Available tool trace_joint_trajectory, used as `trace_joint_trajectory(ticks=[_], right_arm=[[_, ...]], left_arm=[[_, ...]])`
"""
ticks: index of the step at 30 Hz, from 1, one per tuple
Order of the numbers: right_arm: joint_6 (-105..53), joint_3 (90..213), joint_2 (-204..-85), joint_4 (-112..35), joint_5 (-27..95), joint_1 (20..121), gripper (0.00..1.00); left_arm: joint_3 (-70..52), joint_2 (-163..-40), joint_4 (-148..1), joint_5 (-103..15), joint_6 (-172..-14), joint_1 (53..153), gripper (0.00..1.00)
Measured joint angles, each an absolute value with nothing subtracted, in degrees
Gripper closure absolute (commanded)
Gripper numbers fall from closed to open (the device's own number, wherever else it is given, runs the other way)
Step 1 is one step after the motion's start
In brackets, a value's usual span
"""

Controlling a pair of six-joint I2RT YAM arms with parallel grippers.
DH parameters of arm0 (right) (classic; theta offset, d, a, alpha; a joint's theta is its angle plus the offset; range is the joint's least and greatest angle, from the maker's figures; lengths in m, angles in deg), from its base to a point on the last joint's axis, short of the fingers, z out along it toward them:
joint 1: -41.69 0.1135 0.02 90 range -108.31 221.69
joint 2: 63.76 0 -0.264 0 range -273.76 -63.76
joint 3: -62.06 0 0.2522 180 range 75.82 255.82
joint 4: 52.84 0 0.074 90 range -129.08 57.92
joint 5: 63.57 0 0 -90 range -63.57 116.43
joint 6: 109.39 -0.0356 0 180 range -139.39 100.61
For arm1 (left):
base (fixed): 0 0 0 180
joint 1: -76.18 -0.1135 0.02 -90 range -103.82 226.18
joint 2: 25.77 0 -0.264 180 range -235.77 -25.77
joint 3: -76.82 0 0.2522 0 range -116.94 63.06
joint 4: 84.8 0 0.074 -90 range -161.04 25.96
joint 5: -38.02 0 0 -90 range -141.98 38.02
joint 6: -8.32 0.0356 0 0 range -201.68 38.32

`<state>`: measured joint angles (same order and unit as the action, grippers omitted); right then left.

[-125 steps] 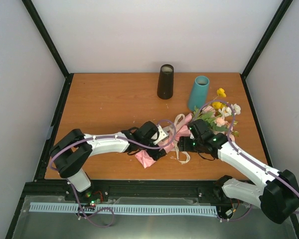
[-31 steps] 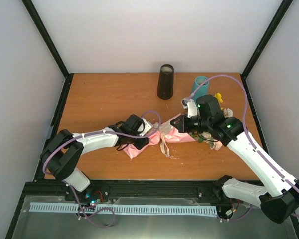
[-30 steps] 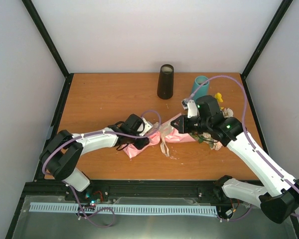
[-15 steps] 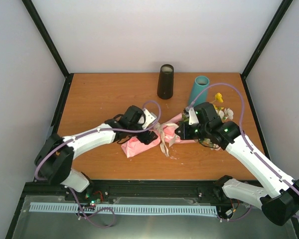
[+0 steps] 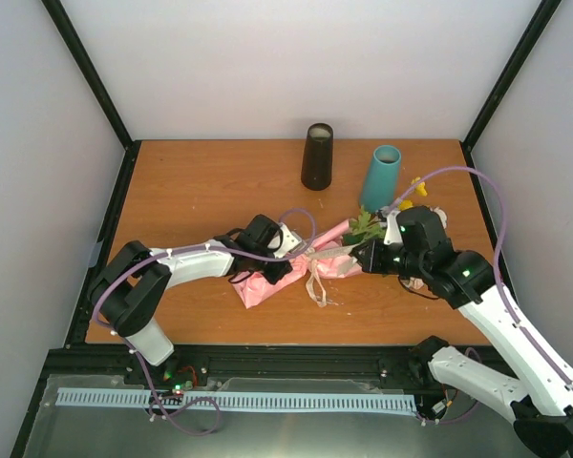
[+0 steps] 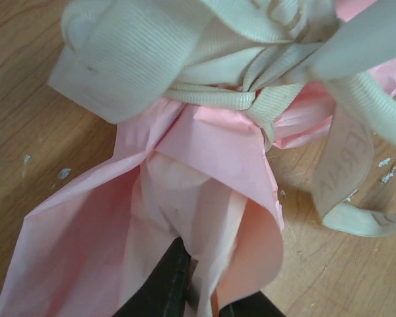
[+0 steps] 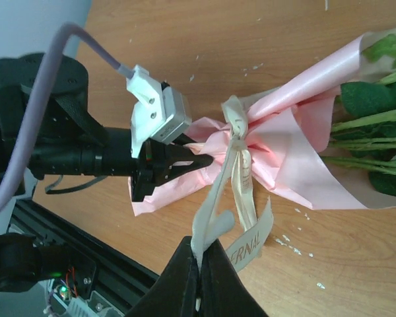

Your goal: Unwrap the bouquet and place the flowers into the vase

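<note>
The bouquet (image 5: 329,260) lies on the table, its pink paper (image 6: 211,145) tied with a beige ribbon (image 6: 211,99). My left gripper (image 6: 208,290) is shut on a fold at the paper's tail end, and the right wrist view shows its jaws (image 7: 198,160) pinched on that pink paper (image 7: 297,145). My right gripper (image 7: 199,264) is shut on a loop of the ribbon (image 7: 241,172), which runs taut down to the knot. The flowers' green leaves (image 5: 365,222) and a yellow blossom (image 5: 416,186) stick out beside the teal vase (image 5: 382,178), which stands upright.
A dark cylindrical vessel (image 5: 317,156) stands at the back, left of the teal vase. The wooden table (image 5: 201,191) is walled on three sides. A black frame rail (image 7: 53,238) runs along its near edge, close below the bouquet.
My left gripper shifted to the left and shut on the pink paper. My right arm rose with the ribbon, and the leaves now show beside the vase.
</note>
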<state>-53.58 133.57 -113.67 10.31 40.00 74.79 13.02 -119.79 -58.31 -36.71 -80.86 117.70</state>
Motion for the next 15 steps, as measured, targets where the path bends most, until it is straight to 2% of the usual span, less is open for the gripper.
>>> trace_joint_trajectory(ticks=[15], right_arm=[[-55.81,145.79,-103.86,3.6,35.36,74.79,0.97]], left_arm=[[15.25,-118.68,-60.87,-36.54,-81.19,117.7,0.93]])
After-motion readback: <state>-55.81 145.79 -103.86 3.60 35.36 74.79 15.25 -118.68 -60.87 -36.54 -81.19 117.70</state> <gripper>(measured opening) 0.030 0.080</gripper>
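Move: The ribbon knot on the bouquet lies about 10 cm ahead of the right hand, 8 cm to its left and 20 cm below; the right fingers already hold a ribbon tail. The flowers lie roughly level with the knot, some 19 cm to the right of it; the teal vase stands about 17 cm beyond and 17 cm right of the knot. From the left hand, already on the wrap, the knot is about 5 cm ahead, 6 cm right, level. Pull the pinched ribbon tail up and away from the knot with the right gripper, about 15 cm, gathering speed and easing only slightly back and right, while you tip its fingers upward by some 30 degrees; keep them shut on the ribbon. Hold the left gripper still, its fingers still pinching the pink paper beside the knot against the pull. ##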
